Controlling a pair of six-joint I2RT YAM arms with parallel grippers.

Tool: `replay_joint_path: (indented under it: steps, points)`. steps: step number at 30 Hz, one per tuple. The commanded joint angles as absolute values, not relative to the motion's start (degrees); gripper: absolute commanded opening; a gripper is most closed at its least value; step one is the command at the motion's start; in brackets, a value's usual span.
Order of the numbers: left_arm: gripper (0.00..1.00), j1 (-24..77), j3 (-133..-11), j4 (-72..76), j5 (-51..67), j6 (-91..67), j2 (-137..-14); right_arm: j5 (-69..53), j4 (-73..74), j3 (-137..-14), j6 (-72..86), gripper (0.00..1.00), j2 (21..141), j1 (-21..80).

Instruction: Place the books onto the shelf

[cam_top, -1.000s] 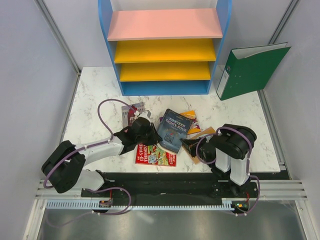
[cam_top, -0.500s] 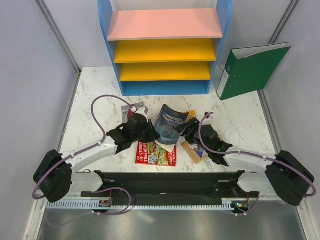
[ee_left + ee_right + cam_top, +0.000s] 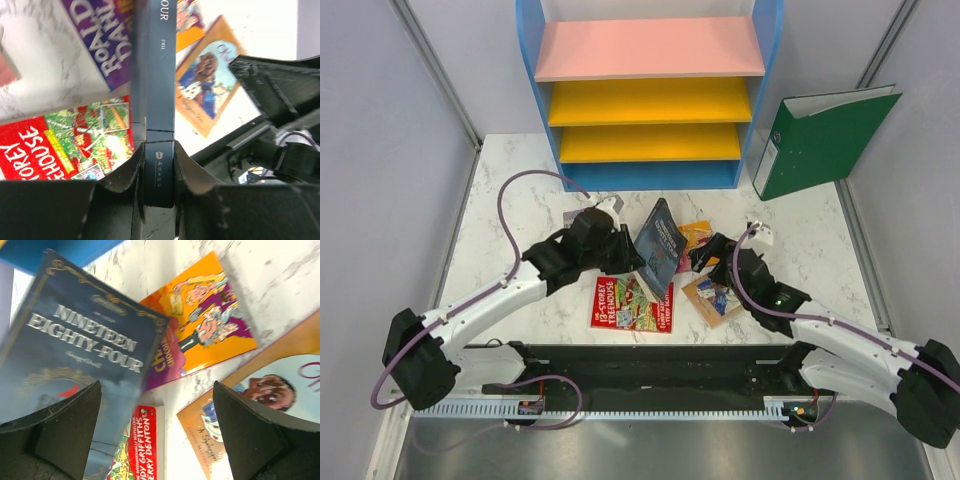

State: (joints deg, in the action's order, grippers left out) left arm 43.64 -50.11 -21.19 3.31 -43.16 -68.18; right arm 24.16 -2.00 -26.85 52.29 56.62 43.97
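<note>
My left gripper [image 3: 625, 252] is shut on the spine end of the dark blue "Nineteen Eighty-Four" book [image 3: 660, 248], which it holds raised and tipped on edge over the other books. In the left wrist view the pads [image 3: 186, 172] press both sides of its spine [image 3: 156, 95]. The right gripper [image 3: 704, 256] hangs open just right of that book, with nothing between its fingers [image 3: 252, 440]. Its cover [image 3: 75, 345] fills the left of the right wrist view. Flat on the table lie the red-green Treehouse book [image 3: 632, 306], an orange one [image 3: 695, 235] and a tan one [image 3: 712, 297]. The shelf [image 3: 650, 48] stands at the back.
A big green ring binder [image 3: 820, 140] leans against the wall to the right of the shelf. A purple Roald Dahl book [image 3: 107, 40] lies under the raised one. Grey walls close in the marble table [image 3: 510, 200] on both sides.
The right arm opened its gripper at the blue book and drew back up and to the right. The left gripper has lifted the blue book higher and more upright onto its edge.
</note>
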Motion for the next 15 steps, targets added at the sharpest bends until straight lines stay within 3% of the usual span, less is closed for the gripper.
replay_joint_path:
  steps: [1,15]
  points:
    - [0.02,43.6,-62.8,-20.0,4.2,-38.4,-65.3,30.6,1.5,-24.7,50.4,0.98,50.6,43.7]
    - [0.02,35.3,-94.1,-19.3,17.8,-36.4,-76.8,30.8,1.3,-24.0,51.3,0.98,52.4,43.6]
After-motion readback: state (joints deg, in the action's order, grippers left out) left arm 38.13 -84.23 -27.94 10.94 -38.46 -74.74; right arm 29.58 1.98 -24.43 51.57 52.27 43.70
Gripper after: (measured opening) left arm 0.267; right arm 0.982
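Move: The left hand already holds the Nineteen Eighty-Four book by its spine, with the bookshelf's middle about 34 cm ahead, 4 cm to the right and roughly 5 cm higher. The Treehouse book lies about 15 cm below and 2 cm back, with no sideways offset; the Roald Dahl book lies 13 cm ahead and 11 cm right, also 15 cm down. From the right hand, the bookshelf's middle is some 30 cm ahead, 13 cm left and 9 cm up. The left hand, still pinching the Nineteen Eighty-Four book at its spine, sweeps it quickly upward by about 20 cm from above the Treehouse book, gaining some 5 cm forward towards the bookshelf as the wrist tilts the fingers up by roughly 20 degrees. The right hand, already empty and wide open, eases about 3 cm to the right, away from the held book, and then all but stops above the table. ##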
